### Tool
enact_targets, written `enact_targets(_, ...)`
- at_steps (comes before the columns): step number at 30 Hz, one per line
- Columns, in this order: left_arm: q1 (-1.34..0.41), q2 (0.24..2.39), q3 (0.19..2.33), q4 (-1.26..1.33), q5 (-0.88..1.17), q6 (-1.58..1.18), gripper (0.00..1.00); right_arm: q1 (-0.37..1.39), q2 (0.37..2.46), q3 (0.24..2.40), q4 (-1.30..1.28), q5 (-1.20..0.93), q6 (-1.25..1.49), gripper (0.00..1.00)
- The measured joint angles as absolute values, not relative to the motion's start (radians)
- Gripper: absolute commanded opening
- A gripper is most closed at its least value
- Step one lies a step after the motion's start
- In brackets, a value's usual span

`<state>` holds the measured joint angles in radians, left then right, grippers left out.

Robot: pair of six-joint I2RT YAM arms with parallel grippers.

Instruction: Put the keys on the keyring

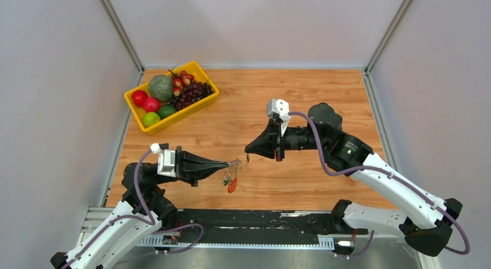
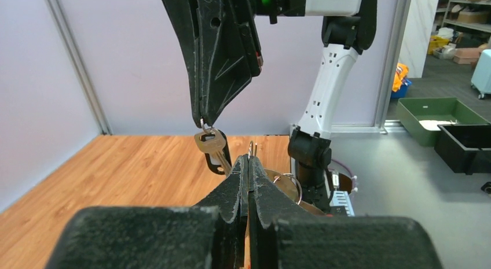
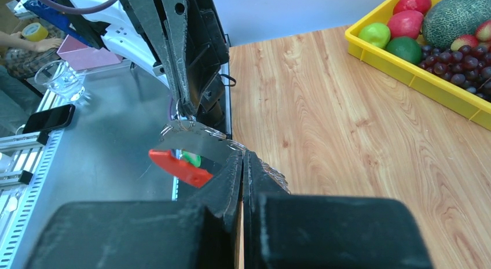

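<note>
My left gripper [image 1: 233, 163] is shut on the keyring [image 1: 231, 179], which hangs below its tip with a red tag [image 1: 232, 185]. In the left wrist view a thin loop of ring wire [image 2: 253, 147] sticks up between the closed fingertips [image 2: 242, 172]. My right gripper [image 1: 248, 148] faces it, a short gap away, and is shut on the small ring through the head of a key [image 2: 209, 143] that dangles from its tip [image 2: 204, 121]. The right wrist view shows the keyring's grey serrated fan piece [image 3: 194, 139], red tag [image 3: 179, 168] and green bit [image 3: 193, 159] just beyond my shut right gripper [image 3: 242, 156]. The key is hidden there.
A yellow basket [image 1: 173, 120] of fruit stands at the table's back left. The wooden tabletop [image 1: 301, 95] lies under both grippers. White walls close in the left, back and right sides. The black arm-base rail [image 1: 255, 220] runs along the near edge.
</note>
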<state>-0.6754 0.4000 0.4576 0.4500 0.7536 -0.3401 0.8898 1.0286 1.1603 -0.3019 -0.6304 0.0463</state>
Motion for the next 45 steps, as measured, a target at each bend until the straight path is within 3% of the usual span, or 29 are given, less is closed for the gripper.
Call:
enact_targets(14,-0.706,0.378,0.418,0.538,0.591,-0.32,0.0,0.967,1.034,1.159,-0.284,-0.623,0.078,0.0)
enact_targets(25,-0.707,0.324,0.404,0.567,0.388,-0.399,0.0,1.078,1.097,1.186,-0.195,-0.426,0.143,0.0)
enact_targets(45,-0.707,0.322,0.404,0.541,0.324,-0.448,0.0,1.125,1.16,1.241,-0.076,-0.263,0.163,0.0)
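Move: The small key ring pinched in the right fingertips is about 4 cm ahead and 5 cm right of the left hand, level with it; the key and black fob hang some 3 cm below that ring. From the right hand, the keyring loop gripped in the left fingertips lies about 4 cm back and 5 cm left, level with it. The keyring's red piece hangs around 5 cm below and 3 cm behind the left hand, 1 cm to its right. Keep both grippers shut on their rings. Bring the left gripper about 4 cm forward, rising and easing left, tipping its fingers up some 15 degrees and swinging them counter-clockwise; then almost hold it. Meanwhile draw the right gripper back 3 cm, then sweep it left, forward again and up, about 6 cm left in all, until the key ring comes right up to the loop. ##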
